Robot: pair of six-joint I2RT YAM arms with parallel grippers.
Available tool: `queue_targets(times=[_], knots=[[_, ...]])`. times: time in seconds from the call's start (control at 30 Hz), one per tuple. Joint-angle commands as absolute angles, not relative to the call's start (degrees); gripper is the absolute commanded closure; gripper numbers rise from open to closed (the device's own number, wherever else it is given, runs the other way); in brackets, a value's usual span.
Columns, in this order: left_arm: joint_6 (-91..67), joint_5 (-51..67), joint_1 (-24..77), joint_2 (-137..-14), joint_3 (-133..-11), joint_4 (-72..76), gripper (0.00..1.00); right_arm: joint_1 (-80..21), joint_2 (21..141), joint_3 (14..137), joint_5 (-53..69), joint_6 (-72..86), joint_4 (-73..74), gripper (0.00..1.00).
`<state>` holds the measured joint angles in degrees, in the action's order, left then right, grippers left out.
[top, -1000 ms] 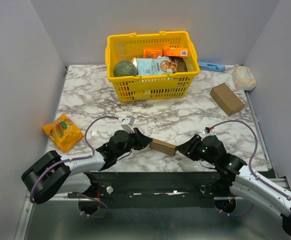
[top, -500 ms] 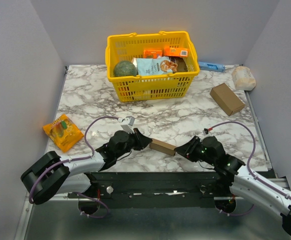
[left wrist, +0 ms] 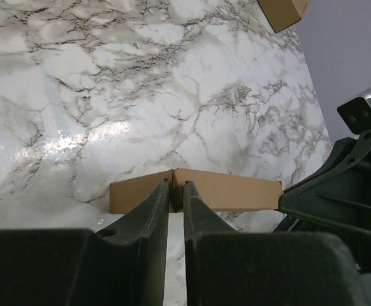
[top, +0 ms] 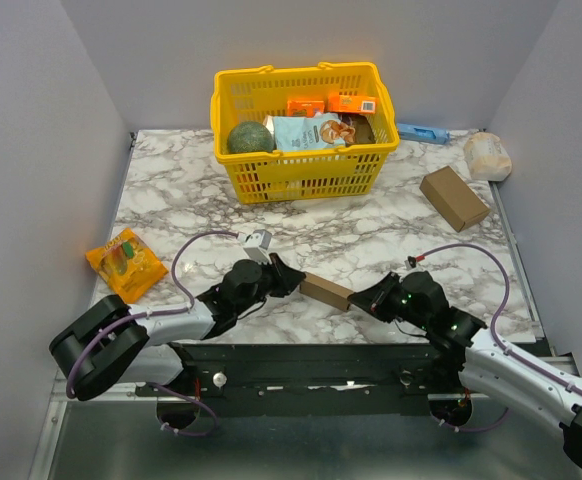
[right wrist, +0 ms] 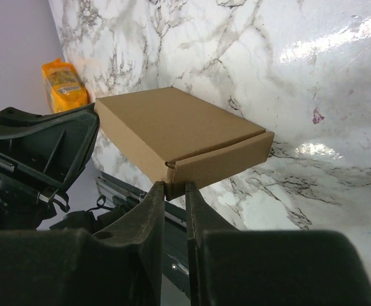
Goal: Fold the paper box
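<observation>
The paper box (top: 326,291) is a flat, closed brown cardboard box held just above the table's near edge between both arms. My left gripper (top: 293,281) grips its left end. In the left wrist view its fingertips (left wrist: 178,188) are pinched on the corner where two side walls of the box (left wrist: 236,190) meet. My right gripper (top: 357,300) meets the box's right end. In the right wrist view its jaws (right wrist: 174,188) are shut on the box's (right wrist: 173,121) near corner, and the left gripper (right wrist: 45,153) shows behind.
A yellow basket (top: 301,180) filled with groceries stands at the back centre. A thicker brown carton (top: 454,197) and a white bag (top: 488,155) lie at the back right. An orange snack packet (top: 125,263) lies at the left, and a blue item (top: 423,132) lies beside the basket.
My right gripper's jaws have narrowed onto the box's corner. The left gripper kept its hold and, with the box, edged slightly right and away from the near edge.
</observation>
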<state>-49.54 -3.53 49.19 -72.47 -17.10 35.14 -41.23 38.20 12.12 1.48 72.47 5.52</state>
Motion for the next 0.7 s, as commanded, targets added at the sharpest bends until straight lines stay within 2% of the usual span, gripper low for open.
queue_targets(times=[0.0, 0.3, 0.47, 0.5, 0.53, 0.57, 0.63, 0.67], knots=[[-46.9, -0.6, 50.6, -79.6, -12.8, 13.3, 1.0, -41.3, 40.5, 8.2, -1.5, 71.7, 13.0, 0.87], [-47.7, -0.1, 51.6, -79.7, -12.3, 14.2, 1.0, -41.2, 39.7, 10.7, -3.1, 68.7, 14.2, 0.86], [-47.5, -1.7, 51.7, -71.3, -13.2, 12.2, 1.0, -41.1, 39.3, 16.6, -5.4, 62.8, 18.0, 0.69], [-47.0, -3.3, 51.6, -70.1, -14.5, 11.6, 0.98, -41.2, 39.3, 19.0, -5.4, 61.6, 18.5, 0.65], [-46.4, -4.0, 51.6, -68.8, -15.5, 10.8, 0.93, -41.2, 39.5, 20.2, -5.4, 59.6, 19.3, 0.57], [-44.8, -4.8, 51.4, -66.7, -16.6, 9.2, 0.85, -41.2, 39.7, 21.8, -5.7, 58.5, 19.7, 0.53], [-42.3, -6.1, 51.2, -65.2, -20.7, 7.1, 0.82, -41.2, 40.3, 25.9, -5.8, 55.8, 21.4, 0.45], [-40.4, -6.2, 50.9, -64.3, -22.2, 4.6, 0.77, -41.1, 40.9, 27.1, -6.0, 55.0, 22.0, 0.42]])
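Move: Both hands already pinch the raised, near side of the paper box at its two ends. Its middle lies about 6 cm right of the left hand and 3 cm below. From the right hand it is some 4 cm ahead, 5 cm left and 3 cm below. The small brown carton stands about 24 cm ahead and 22 cm right of the right hand, and the yellow basket roughly 30 cm straight ahead of the left hand. The right fingers hold the box's near right corner for about half the time, then open and let go, the hand rising and easing right and slightly forward, about 2 cm clear, rolling some 10 degrees with its left side dropping. The left hand keeps its pinch on the left corner, nudging forward under 1 cm before drawing back nearly 2 cm and lifting about 1.5 cm. ##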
